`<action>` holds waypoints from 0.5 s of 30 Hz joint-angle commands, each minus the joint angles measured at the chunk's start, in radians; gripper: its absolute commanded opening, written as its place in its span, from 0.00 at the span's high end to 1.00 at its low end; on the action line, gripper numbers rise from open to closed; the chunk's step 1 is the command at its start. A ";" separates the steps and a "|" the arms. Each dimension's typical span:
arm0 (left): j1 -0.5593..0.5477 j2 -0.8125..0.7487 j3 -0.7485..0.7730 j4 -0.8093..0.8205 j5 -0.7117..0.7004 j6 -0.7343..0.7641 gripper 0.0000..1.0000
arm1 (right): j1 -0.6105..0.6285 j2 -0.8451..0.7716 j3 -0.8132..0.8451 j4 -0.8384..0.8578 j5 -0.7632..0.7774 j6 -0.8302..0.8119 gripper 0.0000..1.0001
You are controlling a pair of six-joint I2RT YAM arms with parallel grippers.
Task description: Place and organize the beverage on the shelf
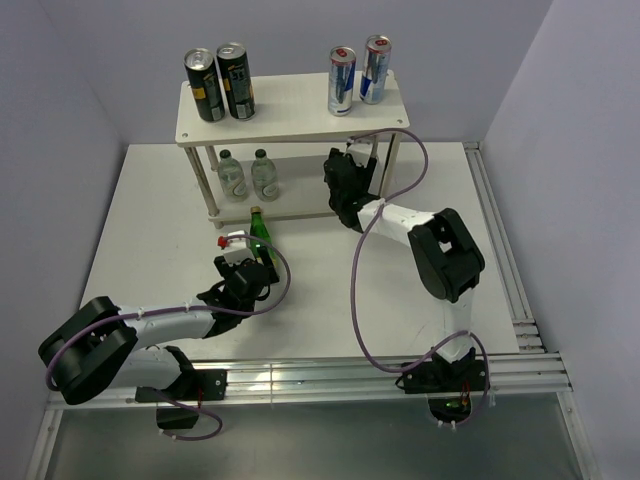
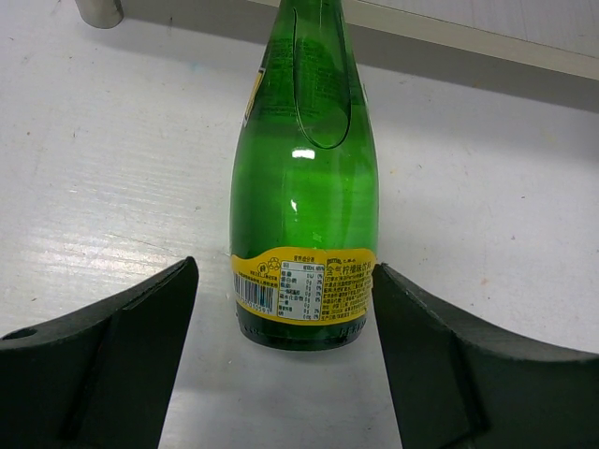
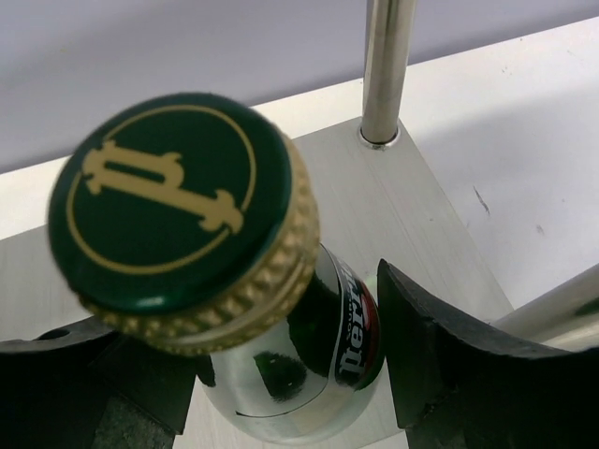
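Note:
The cream-white two-tier shelf (image 1: 300,118) stands at the back of the table. A green glass bottle (image 1: 258,224) with a yellow label stands upright on the table in front of it. My left gripper (image 1: 258,256) is open just in front of this bottle. In the left wrist view the bottle (image 2: 304,187) stands between the fingers of the left gripper (image 2: 285,281), with a gap on the left side. My right gripper (image 1: 347,186) reaches into the right end of the lower tier. It is shut on a green Perrier bottle (image 3: 309,374) with a green-and-gold cap (image 3: 178,206), upright on the lower board (image 3: 421,196).
Two dark cans (image 1: 220,84) stand on the top board at the left and two silver-blue cans (image 1: 358,74) at the right. Two clear bottles (image 1: 248,174) stand on the lower tier at the left. A small white and red part sits on the left gripper. A shelf leg (image 3: 386,65) stands behind the Perrier bottle.

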 commanded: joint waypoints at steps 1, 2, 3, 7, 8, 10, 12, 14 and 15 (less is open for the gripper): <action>0.004 -0.013 -0.002 0.037 -0.002 0.010 0.19 | -0.008 -0.015 0.087 0.089 0.026 -0.030 0.65; 0.003 -0.015 -0.002 0.035 -0.002 0.010 0.19 | -0.008 -0.017 0.081 0.089 0.027 -0.032 0.53; 0.004 -0.015 -0.002 0.034 -0.002 0.010 0.19 | -0.008 -0.020 0.078 0.088 0.024 -0.029 0.36; 0.004 -0.026 0.003 0.020 -0.005 0.010 0.19 | -0.006 -0.051 0.044 0.092 0.016 -0.027 0.15; 0.004 -0.032 0.004 0.017 -0.005 0.011 0.19 | -0.005 -0.057 0.029 0.091 0.010 -0.020 0.11; 0.004 -0.036 0.012 0.008 -0.007 0.008 0.19 | -0.005 -0.081 0.011 0.089 0.001 -0.015 0.04; 0.004 -0.047 0.019 -0.014 -0.007 0.010 0.19 | -0.002 -0.100 -0.020 0.086 -0.008 -0.007 0.02; 0.003 -0.061 0.032 -0.037 -0.007 0.007 0.18 | 0.007 -0.127 -0.057 0.084 -0.019 0.000 0.00; 0.003 -0.064 0.035 -0.046 -0.007 0.002 0.18 | 0.010 -0.138 -0.072 0.086 -0.020 0.005 0.00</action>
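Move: My right hand still grips the green bottle on the lower shelf, its middle practically at my finger pads, perhaps 2 cm lower. From that hand the front right shelf post is some 6 cm back and 6 cm right, the rear one about 7 cm ahead and 5 cm right, and the nearer clear bottle roughly 20 cm left and 2 cm back. From my left hand the gripped bottle lies about 24 cm ahead and 23 cm right, some 7 cm up. I let go of the green bottle on the lower shelf: my right hand holds its place while the fingers spread to fully open, ending the grip. Only then does it start easing out, back and up by a little under 1 cm each, with hardly any wrist turn. ##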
